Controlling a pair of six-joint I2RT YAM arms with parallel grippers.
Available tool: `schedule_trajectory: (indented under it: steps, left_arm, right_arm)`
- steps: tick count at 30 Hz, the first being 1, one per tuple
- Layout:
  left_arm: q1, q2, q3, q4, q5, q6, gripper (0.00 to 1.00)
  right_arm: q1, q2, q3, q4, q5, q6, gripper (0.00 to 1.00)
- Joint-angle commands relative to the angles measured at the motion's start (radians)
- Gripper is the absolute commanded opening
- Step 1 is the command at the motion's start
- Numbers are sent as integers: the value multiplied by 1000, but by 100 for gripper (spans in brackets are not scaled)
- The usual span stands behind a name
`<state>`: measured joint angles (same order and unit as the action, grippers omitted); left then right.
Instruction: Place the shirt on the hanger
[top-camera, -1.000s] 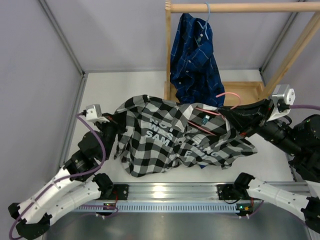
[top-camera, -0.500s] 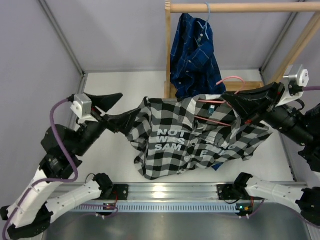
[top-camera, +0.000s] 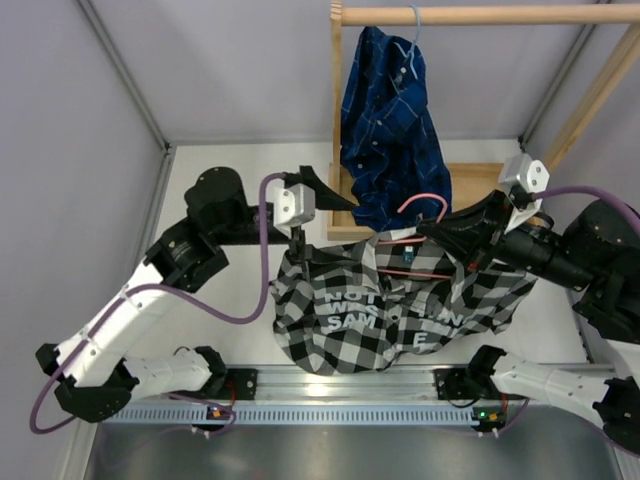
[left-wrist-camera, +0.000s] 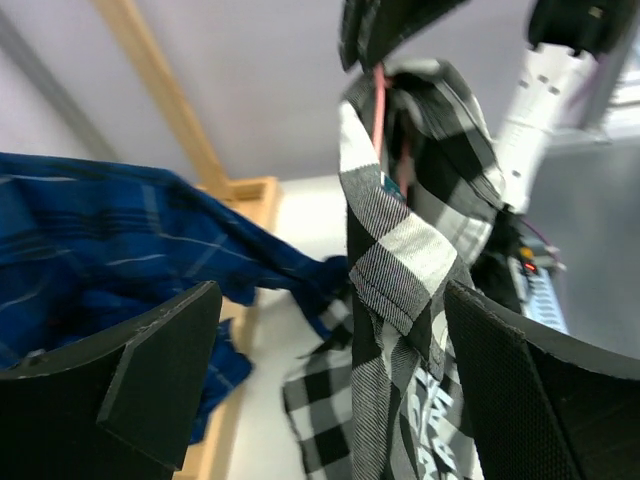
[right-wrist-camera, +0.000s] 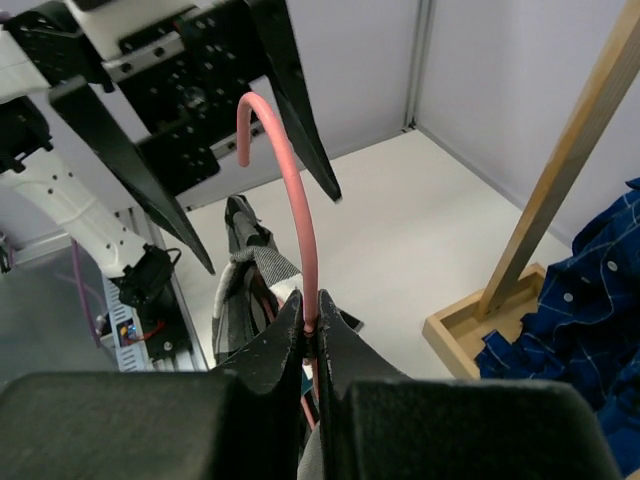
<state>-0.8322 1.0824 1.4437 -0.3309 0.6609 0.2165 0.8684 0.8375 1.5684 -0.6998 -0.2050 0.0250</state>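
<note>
The black-and-white checked shirt hangs in the air from the pink wire hanger, its white lettering facing up. My right gripper is shut on the hanger's neck just under the hook, with shirt fabric bunched below it. My left gripper stands open at the shirt's left shoulder. In the left wrist view the shoulder edge of the shirt hangs between the wide-apart fingers, closer to the right one. The hanger's lower wire shows across the top of the shirt.
A blue plaid shirt hangs on a light blue hanger from the wooden rack rail, right behind the checked shirt. The rack's wooden base sits on the white table. Grey walls enclose the sides; an aluminium rail runs along the front.
My left gripper opened, let go of the shirt and swung up and right to its left shoulder. The right arm still holds the hanger, so the shirt now hangs from it alone instead of from both grippers.
</note>
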Motion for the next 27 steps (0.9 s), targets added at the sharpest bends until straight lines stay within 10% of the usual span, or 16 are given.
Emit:
schedule_trajectory:
  steps: [1, 11, 17, 22, 27]
  left_arm:
    - [-1, 60, 29, -28, 196, 15, 94]
    - [1, 132, 40, -53, 287, -26, 48]
    - [1, 177, 67, -82, 344, -37, 55]
    - [1, 215, 86, -132, 367, -17, 0]
    - [2, 226, 116, -210, 420, 55, 0]
  right_arm:
    - [12, -28, 1, 39, -59, -48, 0]
    - [14, -21, -19, 43, -97, -50, 0]
    - [12, -28, -44, 75, -120, -45, 0]
    - [12, -35, -47, 82, -126, -45, 0]
    - [12, -55, -73, 82, -111, -48, 0]
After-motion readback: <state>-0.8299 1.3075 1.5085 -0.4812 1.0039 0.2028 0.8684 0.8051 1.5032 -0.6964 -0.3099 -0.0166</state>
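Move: The shirt's folded upper edge, where it sits on the hanger, lies about 4 cm to the left hand's right, 2 cm back and 6 cm below its open fingers. The hanger's neck, held by the right hand, is roughly 11 cm to the left hand's right and level with it. The blue shirt hangs some 30 cm ahead, 8 cm right and 20 cm lower. From the right hand, that checkered edge is about 8 cm left, 5 cm below and roughly level fore and aft. The left fingers pinch the upper edge of the checkered shirt beside the hanger, closing from wide open after the hand sinks about 7 cm and shifts some 4 cm right and 2 cm back. The wrist turns roughly 20 degrees clockwise and tips the fingertips down. The right hand keeps its grip on the hanger, easing about 2 cm down and a little back. ##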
